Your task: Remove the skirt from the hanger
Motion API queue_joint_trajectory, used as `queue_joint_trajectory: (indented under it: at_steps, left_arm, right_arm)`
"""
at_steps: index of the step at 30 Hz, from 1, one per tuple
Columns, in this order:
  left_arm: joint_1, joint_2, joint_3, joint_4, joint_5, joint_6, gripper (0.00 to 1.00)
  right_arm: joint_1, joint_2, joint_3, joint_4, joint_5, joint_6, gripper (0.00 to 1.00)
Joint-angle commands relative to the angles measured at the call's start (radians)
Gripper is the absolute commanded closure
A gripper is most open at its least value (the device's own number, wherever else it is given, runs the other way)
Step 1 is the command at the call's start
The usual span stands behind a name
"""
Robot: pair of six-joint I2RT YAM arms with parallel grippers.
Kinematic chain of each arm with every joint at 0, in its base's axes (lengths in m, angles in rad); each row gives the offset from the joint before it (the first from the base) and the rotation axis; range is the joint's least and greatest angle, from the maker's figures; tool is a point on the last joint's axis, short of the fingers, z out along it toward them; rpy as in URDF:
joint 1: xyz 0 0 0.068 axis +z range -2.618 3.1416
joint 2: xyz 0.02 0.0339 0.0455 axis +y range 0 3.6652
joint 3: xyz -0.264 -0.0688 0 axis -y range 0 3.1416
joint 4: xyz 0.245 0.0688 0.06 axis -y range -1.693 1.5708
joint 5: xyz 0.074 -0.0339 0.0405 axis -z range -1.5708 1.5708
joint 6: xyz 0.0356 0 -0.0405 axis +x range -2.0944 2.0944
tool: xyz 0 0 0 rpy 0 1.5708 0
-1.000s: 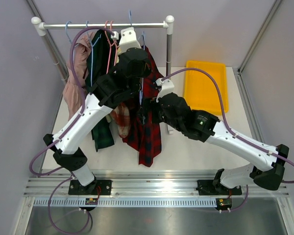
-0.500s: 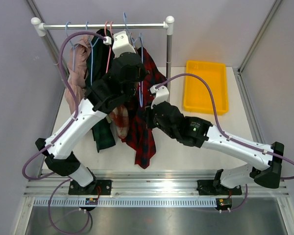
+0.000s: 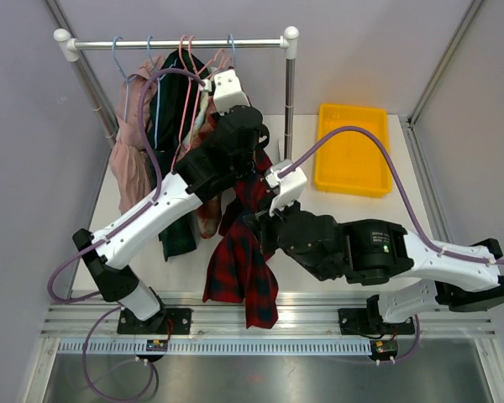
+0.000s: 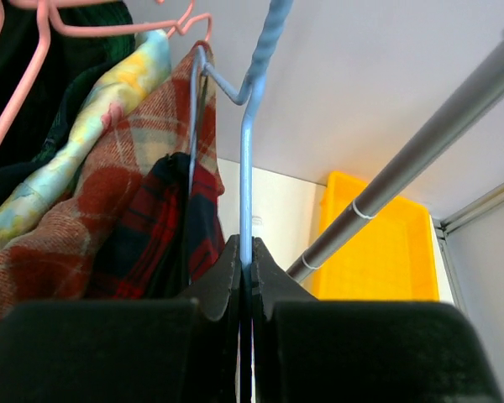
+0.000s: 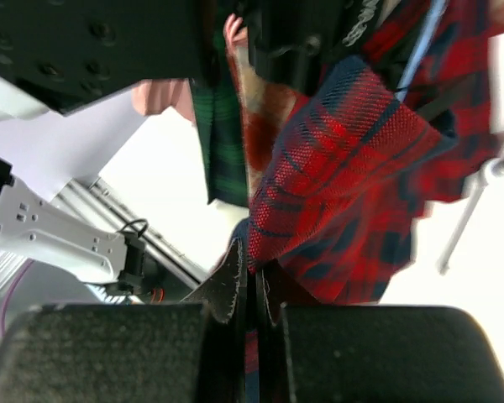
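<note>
A red-and-navy plaid skirt [image 3: 239,269] hangs from a blue wire hanger [image 4: 247,168] and trails down toward the near edge of the table. In the left wrist view my left gripper [image 4: 245,243] is shut on the hanger's upright wire, just below the twisted neck, with the skirt [image 4: 164,227] to its left. My right gripper [image 5: 254,252] is shut on a fold of the skirt [image 5: 353,159], with the cloth pinched between its fingertips. From above, the right gripper [image 3: 250,225] sits against the skirt's middle, under the left arm.
A clothes rail [image 3: 176,42] crosses the back, with its post [image 3: 289,92] at the right. On it hang a pink garment [image 3: 128,155], a dark green plaid one [image 3: 176,235] and a tan plaid one [image 4: 84,210], on blue and pink hangers [image 4: 34,59]. A yellow tray [image 3: 353,147] lies at the back right.
My right gripper has shut on the skirt and drawn back toward the near edge, dragging the cloth with it. The left arm has lowered slightly, still holding the hanger.
</note>
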Motion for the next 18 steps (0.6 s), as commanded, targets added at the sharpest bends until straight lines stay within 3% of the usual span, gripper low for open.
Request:
queue_joint_trajectory:
  at_steps: [1, 6, 11, 18]
  left_arm:
    - [0.010, 0.027, 0.045, 0.225, -0.116, 0.131, 1.00]
    - [0.039, 0.068, 0.163, 0.235, -0.112, 0.301, 1.00]
    - [0.056, 0.029, 0.233, 0.229, -0.049, 0.394, 1.00]
    - [0.044, 0.012, 0.466, -0.106, 0.089, 0.348, 1.00]
  right_arm:
    - [0.103, 0.012, 0.114, -0.046, 0.125, 0.047, 1.00]
    - [0.202, 0.055, 0.113, -0.144, 0.216, 0.152, 1.00]
    - [0.236, 0.036, -0.048, -0.195, 0.242, 0.324, 1.00]
    - [0.233, 0.003, -0.178, -0.137, 0.280, 0.369, 1.00]
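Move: The left fingers already grip the blue hanger and the right fingers pinch the skirt. The skirt's middle lies about 16 cm back from the left hand, level sideways and 14 cm lower; from the right hand it is some 8 cm ahead, 2 cm left and 12 cm below. The rack rod is roughly 12 cm ahead of the left hand and 12 cm above it, straight in front; the brown plaid garment hangs 4 cm ahead, 9 cm left and 14 cm lower. Pull hanger and skirt apart vertically, both grippers kept shut. Raise the left gripper about 9 cm with the hanger, rolling its left side up some 10 degrees and easing slightly back and left late on. Draw the right gripper back a couple of centimetres first, then down about 8 cm with the pinched skirt, turning it clockwise and rolling its left side down, each some 10 degrees. ##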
